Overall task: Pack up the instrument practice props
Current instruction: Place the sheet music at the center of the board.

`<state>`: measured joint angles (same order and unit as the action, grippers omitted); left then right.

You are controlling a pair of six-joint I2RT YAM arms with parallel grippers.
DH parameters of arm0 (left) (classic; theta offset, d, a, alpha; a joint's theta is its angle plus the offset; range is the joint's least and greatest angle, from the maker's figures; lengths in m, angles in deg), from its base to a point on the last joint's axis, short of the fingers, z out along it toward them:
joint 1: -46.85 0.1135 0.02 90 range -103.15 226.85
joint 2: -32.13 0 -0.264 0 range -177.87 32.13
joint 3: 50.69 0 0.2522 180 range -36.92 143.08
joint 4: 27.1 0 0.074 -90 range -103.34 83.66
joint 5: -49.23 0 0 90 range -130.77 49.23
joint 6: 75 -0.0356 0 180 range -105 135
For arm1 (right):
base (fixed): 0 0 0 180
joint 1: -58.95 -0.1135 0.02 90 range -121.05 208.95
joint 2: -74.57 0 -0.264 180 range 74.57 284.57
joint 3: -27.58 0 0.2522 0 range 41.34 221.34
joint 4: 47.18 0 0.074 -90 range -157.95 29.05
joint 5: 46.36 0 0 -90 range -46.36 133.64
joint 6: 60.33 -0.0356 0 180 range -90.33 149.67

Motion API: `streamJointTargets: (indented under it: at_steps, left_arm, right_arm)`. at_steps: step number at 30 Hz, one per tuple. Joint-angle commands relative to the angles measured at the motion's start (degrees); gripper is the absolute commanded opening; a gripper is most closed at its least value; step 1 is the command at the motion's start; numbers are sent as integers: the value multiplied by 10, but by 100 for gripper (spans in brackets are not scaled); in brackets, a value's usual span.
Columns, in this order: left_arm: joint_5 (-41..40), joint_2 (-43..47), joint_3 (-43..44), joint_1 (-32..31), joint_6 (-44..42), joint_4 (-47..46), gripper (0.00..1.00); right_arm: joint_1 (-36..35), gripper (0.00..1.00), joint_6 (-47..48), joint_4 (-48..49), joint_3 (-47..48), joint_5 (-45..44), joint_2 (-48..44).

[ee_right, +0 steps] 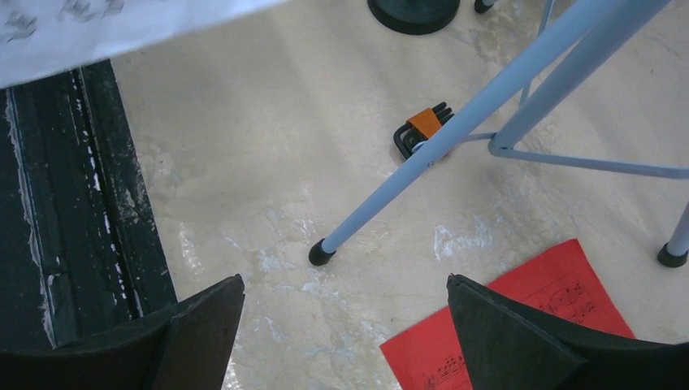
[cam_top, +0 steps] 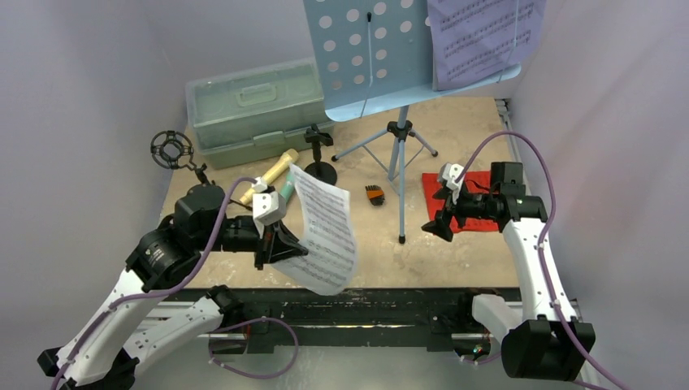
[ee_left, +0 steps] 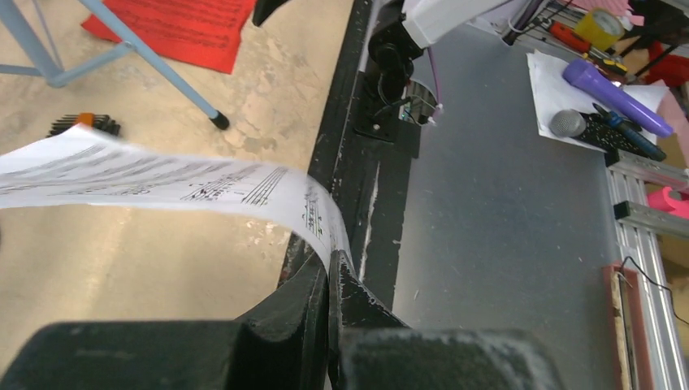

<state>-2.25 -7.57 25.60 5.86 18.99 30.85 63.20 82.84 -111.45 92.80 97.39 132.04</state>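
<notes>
My left gripper [cam_top: 286, 248] [ee_left: 333, 262] is shut on the lower edge of a white music sheet [cam_top: 327, 231] [ee_left: 154, 180], which curls up above the table's near edge. Over a red music sheet [cam_top: 431, 185] [ee_right: 561, 280] lying flat on the table, my right gripper [cam_top: 437, 226] [ee_right: 345, 280] hangs open and holds nothing. The light-blue perforated music rack [cam_top: 366, 49] stands on tripod legs [ee_right: 406, 179] and carries a purple music sheet [cam_top: 479, 36]. A tan microphone [cam_top: 272, 172] and a teal one [cam_top: 286, 193] lie behind my left wrist. Nearby are a round-base mic holder [cam_top: 319, 154] and a ring-top one [cam_top: 172, 150].
A pale green plastic case [cam_top: 256, 110] with its lid shut sits at the back left. A small black and orange hex-key set [cam_top: 374, 195] [ee_right: 422, 130] lies beside the rack's front leg. A black rail [cam_top: 366, 301] runs along the near edge of the table.
</notes>
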Motion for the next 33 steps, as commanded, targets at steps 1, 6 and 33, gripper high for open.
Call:
streamJointTargets:
  at_steps: [1,6,33]
  left_arm:
    - [61,-5,-16,1,17,-30,0]
    - [101,-10,-49,1,45,-82,0]
    - [-134,-236,41,-219,-14,-9,0]
  right_arm:
    - [1,99,68,-67,49,20,-5]
    - [1,99,100,-107,74,24,-12]
    - [-3,99,252,-284,168,48,-25]
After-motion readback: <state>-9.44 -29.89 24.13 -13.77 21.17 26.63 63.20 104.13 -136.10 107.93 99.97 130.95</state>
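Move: The left hand already pinches the white sheet music, its middle about 7 cm to the right and 3 cm ahead. The board's bare middle lies some 16 cm ahead, 12 cm right and 29 cm below; the stand's near foot is about 15 ahead and 28 right, the orange comb 28 ahead and 20 right, the green mic 26 ahead and 5 left. From the open right hand, the sheet is roughly 31 cm left, 12 back and 12 higher. The left hand keeps its pinch on the sheet music's edge and carries it down about 9 cm and right about 8 cm, slowly at first and faster in the second half, its fingers tipping more steeply down, so that the sheet's free end goes towards the right gripper. The right hand, wide open and empty, meanwhile rises some 6 cm while drawing back about 4, turning slightly counter-clockwise. ##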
